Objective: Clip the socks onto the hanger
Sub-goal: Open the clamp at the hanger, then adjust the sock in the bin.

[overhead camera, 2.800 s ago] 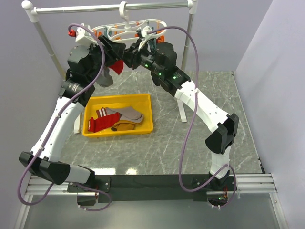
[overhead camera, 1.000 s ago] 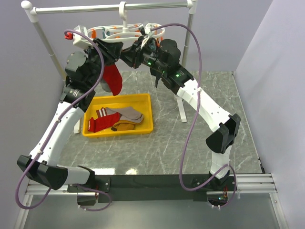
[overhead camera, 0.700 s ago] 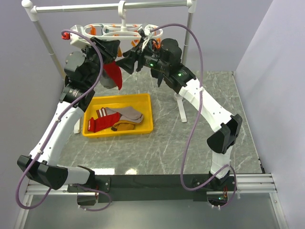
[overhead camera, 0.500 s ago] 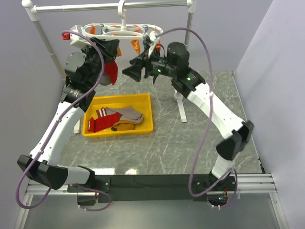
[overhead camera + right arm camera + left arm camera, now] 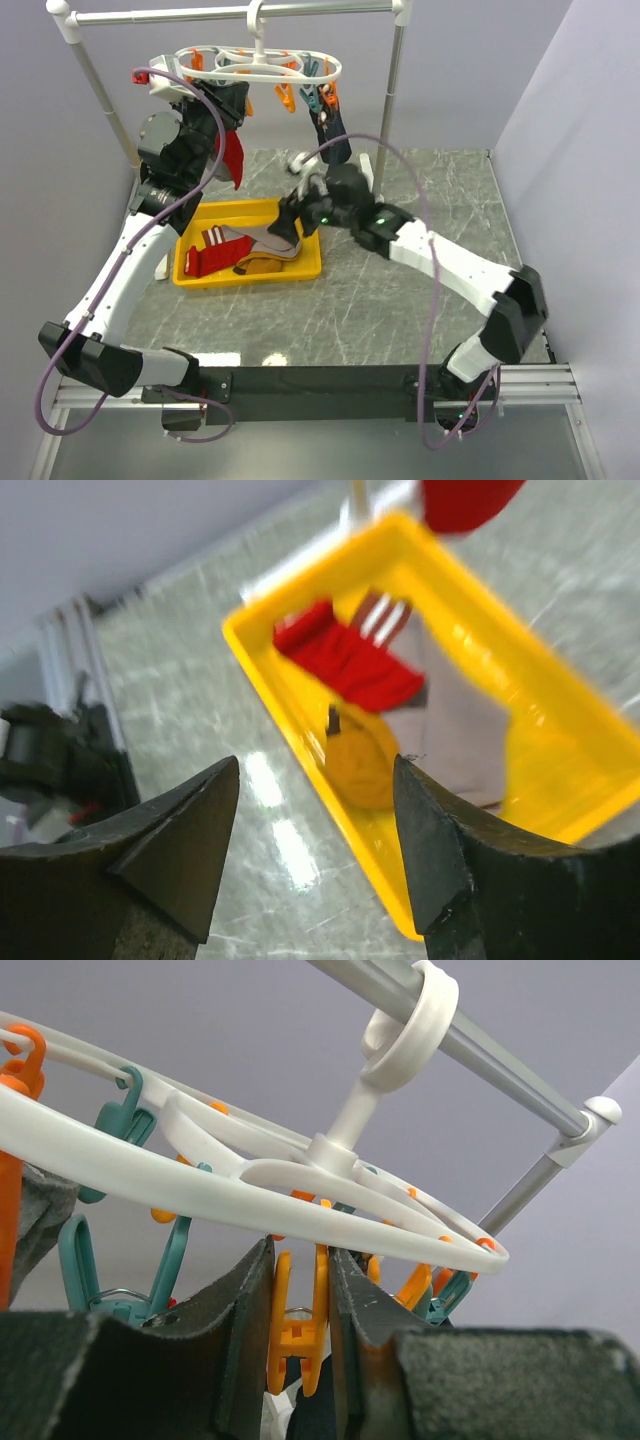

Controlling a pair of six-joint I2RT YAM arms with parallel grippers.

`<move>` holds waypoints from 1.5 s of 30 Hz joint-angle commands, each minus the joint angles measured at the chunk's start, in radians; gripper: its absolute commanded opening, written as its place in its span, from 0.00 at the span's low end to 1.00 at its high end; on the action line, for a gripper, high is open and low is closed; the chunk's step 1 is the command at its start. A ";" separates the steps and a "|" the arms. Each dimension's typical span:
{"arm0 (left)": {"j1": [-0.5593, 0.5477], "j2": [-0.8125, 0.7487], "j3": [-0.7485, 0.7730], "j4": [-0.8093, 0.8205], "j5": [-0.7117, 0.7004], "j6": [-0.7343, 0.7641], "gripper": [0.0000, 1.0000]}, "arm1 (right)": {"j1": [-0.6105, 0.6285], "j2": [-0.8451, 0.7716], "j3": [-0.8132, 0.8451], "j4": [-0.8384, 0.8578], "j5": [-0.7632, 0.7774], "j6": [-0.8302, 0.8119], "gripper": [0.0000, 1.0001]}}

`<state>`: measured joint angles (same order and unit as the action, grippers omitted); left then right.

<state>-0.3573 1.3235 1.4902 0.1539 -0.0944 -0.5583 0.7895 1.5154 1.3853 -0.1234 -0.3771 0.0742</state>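
Note:
The white oval hanger hangs by its hook from the rail, with orange and teal clothespins under it. My left gripper is up at its left side, shut on an orange clothespin. A red sock dangles just below that gripper, its top hidden behind it. A dark sock hangs from the hanger's right side. My right gripper is open and empty above the yellow tray. The tray holds a red striped sock, a grey one and a mustard one.
The white pole-and-rail stand carries the hanger at the back of the marble table. Its feet stand to the left and right of the tray. Purple walls close in behind and to the right. Both arms' cables loop loosely near the hanger and tray.
My right gripper has opened, left the hanger and swung down to the tray. The hanger has settled level, with the dark sock hanging on it. The left gripper has closed at the hanger.

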 commanded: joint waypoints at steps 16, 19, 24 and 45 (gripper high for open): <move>-0.011 -0.013 -0.011 0.061 -0.007 0.047 0.18 | 0.089 0.515 0.254 0.110 0.271 0.400 0.58; -0.011 -0.018 -0.010 0.058 -0.013 0.052 0.18 | 0.105 0.594 0.339 0.064 0.312 0.424 0.57; -0.011 -0.026 -0.013 0.056 -0.018 0.052 0.18 | 0.123 0.698 0.463 -0.041 0.376 0.426 0.57; -0.011 -0.029 -0.011 0.050 -0.016 0.058 0.18 | 0.128 0.819 0.523 -0.095 0.395 0.470 0.47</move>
<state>-0.3637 1.3300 1.4757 0.1608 -0.1028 -0.5125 0.9138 2.3341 1.8572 -0.2325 0.0162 0.5270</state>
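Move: The right hand is open and empty. The red sock's middle, in the yellow tray, lies about 7 cm ahead of it, 19 cm to its left and 28 cm below. At the same height, the gray sock is 10 cm ahead and 10 left of the hand, the mustard sock 4 ahead and 10 left. The left hand already has the orange clip between its fingers; from it the red sock lies 5 cm back, 8 left and some 49 below. The right hand drops about 25 cm into the tray, at first slanting forward and some 11 cm to the left over the socks, then going nearly straight down above the red sock's toe, where the gray and mustard socks meet it. On the way its left-pointing fingers swing round to slope down and forward, some 40 degrees in all, and draw in from wide to about half open, while the left hand stays at the hanger, sinking barely a centimetre and keeping the orange clip pinched. ##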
